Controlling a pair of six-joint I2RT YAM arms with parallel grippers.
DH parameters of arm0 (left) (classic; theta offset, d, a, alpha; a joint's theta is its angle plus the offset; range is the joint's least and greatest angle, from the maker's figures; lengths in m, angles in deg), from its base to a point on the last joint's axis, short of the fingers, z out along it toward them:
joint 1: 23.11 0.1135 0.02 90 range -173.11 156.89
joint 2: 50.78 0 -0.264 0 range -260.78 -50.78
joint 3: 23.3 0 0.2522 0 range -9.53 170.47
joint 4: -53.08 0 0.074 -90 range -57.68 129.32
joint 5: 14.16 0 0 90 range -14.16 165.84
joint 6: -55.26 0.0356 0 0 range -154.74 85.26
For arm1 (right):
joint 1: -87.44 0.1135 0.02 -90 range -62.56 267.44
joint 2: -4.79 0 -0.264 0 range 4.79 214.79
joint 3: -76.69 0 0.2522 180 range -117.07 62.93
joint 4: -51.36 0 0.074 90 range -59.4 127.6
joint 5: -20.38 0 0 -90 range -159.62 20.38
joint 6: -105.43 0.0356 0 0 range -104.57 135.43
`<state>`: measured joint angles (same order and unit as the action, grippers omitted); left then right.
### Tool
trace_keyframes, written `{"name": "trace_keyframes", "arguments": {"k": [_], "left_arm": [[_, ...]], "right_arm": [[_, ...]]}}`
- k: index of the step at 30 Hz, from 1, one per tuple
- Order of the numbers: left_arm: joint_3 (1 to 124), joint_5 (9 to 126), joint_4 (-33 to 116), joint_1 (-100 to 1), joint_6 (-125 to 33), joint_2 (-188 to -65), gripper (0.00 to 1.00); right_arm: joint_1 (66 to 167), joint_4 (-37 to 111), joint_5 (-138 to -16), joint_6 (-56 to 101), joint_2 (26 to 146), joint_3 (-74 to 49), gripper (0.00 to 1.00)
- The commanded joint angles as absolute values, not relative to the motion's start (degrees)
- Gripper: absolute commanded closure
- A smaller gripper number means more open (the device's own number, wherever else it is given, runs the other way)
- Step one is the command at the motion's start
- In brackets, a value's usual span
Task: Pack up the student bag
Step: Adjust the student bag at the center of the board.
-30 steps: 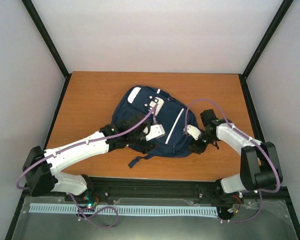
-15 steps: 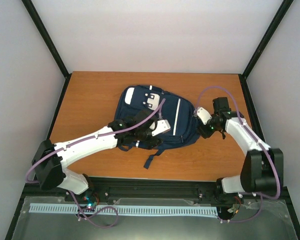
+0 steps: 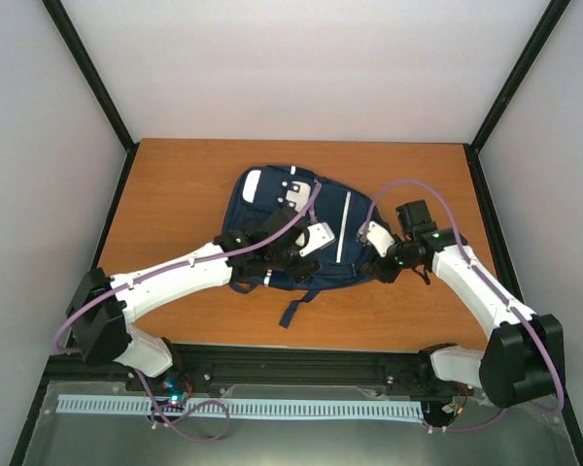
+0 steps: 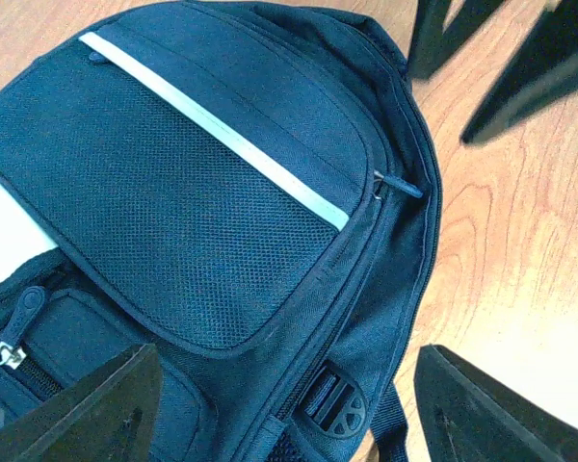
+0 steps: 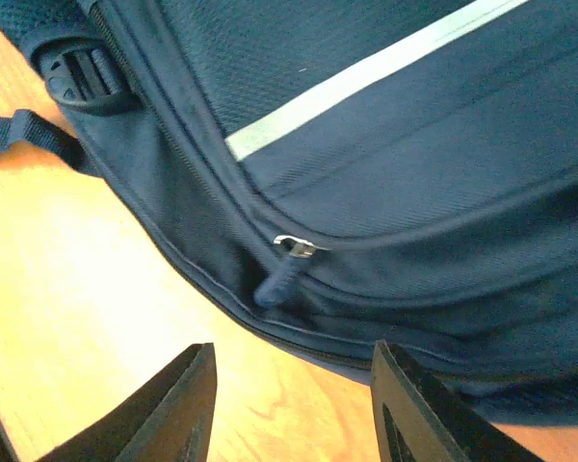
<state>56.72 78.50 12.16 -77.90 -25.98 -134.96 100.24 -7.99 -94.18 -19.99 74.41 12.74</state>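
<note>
The student bag (image 3: 264, 209) lies flat in the middle of the wooden table, navy with a white stripe and a white patch at its far end. My left gripper (image 3: 293, 260) hovers over its near half. In the left wrist view the bag (image 4: 202, 212) fills the frame, and my left gripper (image 4: 289, 423) is open above a black buckle (image 4: 337, 404). My right gripper (image 3: 382, 267) sits at the bag's right edge. It is open (image 5: 299, 414), with bare wood between its fingers and a zip pull (image 5: 279, 274) just ahead.
A loose dark strap (image 3: 296, 309) trails from the bag toward the near table edge. Black frame posts (image 3: 117, 155) stand at the table's far corners, with grey walls on both sides. Bare wood (image 3: 175, 194) surrounds the bag.
The bag has shifted slightly up and right and its strap has swung right. My left gripper followed over it. My right gripper drew back, then returned to the bag's right edge.
</note>
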Motion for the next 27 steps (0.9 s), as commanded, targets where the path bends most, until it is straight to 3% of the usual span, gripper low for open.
{"name": "trace_keyframes", "arguments": {"k": [1, 18, 27], "left_arm": [[57.28, 80.36, 12.91, -78.57, -28.46, -132.44, 0.25], [56.47, 79.05, 11.99, -78.57, -29.29, -129.73, 0.24], [56.31, 79.14, 11.98, -78.57, -29.12, -129.85, 0.24]], "right_arm": [[104.37, -2.61, -93.8, -15.88, 76.72, 15.34, 0.57], [111.88, 5.25, -77.78, -10.83, 84.06, 16.75, 0.57], [111.86, 5.09, -76.86, -10.35, 83.92, 16.92, 0.78]]}}
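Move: The zipper pull, on the bag's right-hand near edge, lies about 2 cm ahead of the right hand, 2 cm to its left and some 7 cm below. The near end of the white stripe is about 4 cm left of the pull and 1 cm farther out; the strap buckle sits roughly 10 cm left of the pull and 3 cm nearer the base. From the left hand the pull is about 13 cm to the right, level ahead, some 12 cm down. The right fingers come down astride the zipper pull and begin to pinch it, narrowing from half open to about a quarter. To get there the hand sinks about 6 cm, first swinging left, then easing forward and slightly back right as the wrist tips some 10 degrees steeper. The left hand, open and empty above the bag, lifts 3 cm clear and then holds still. ##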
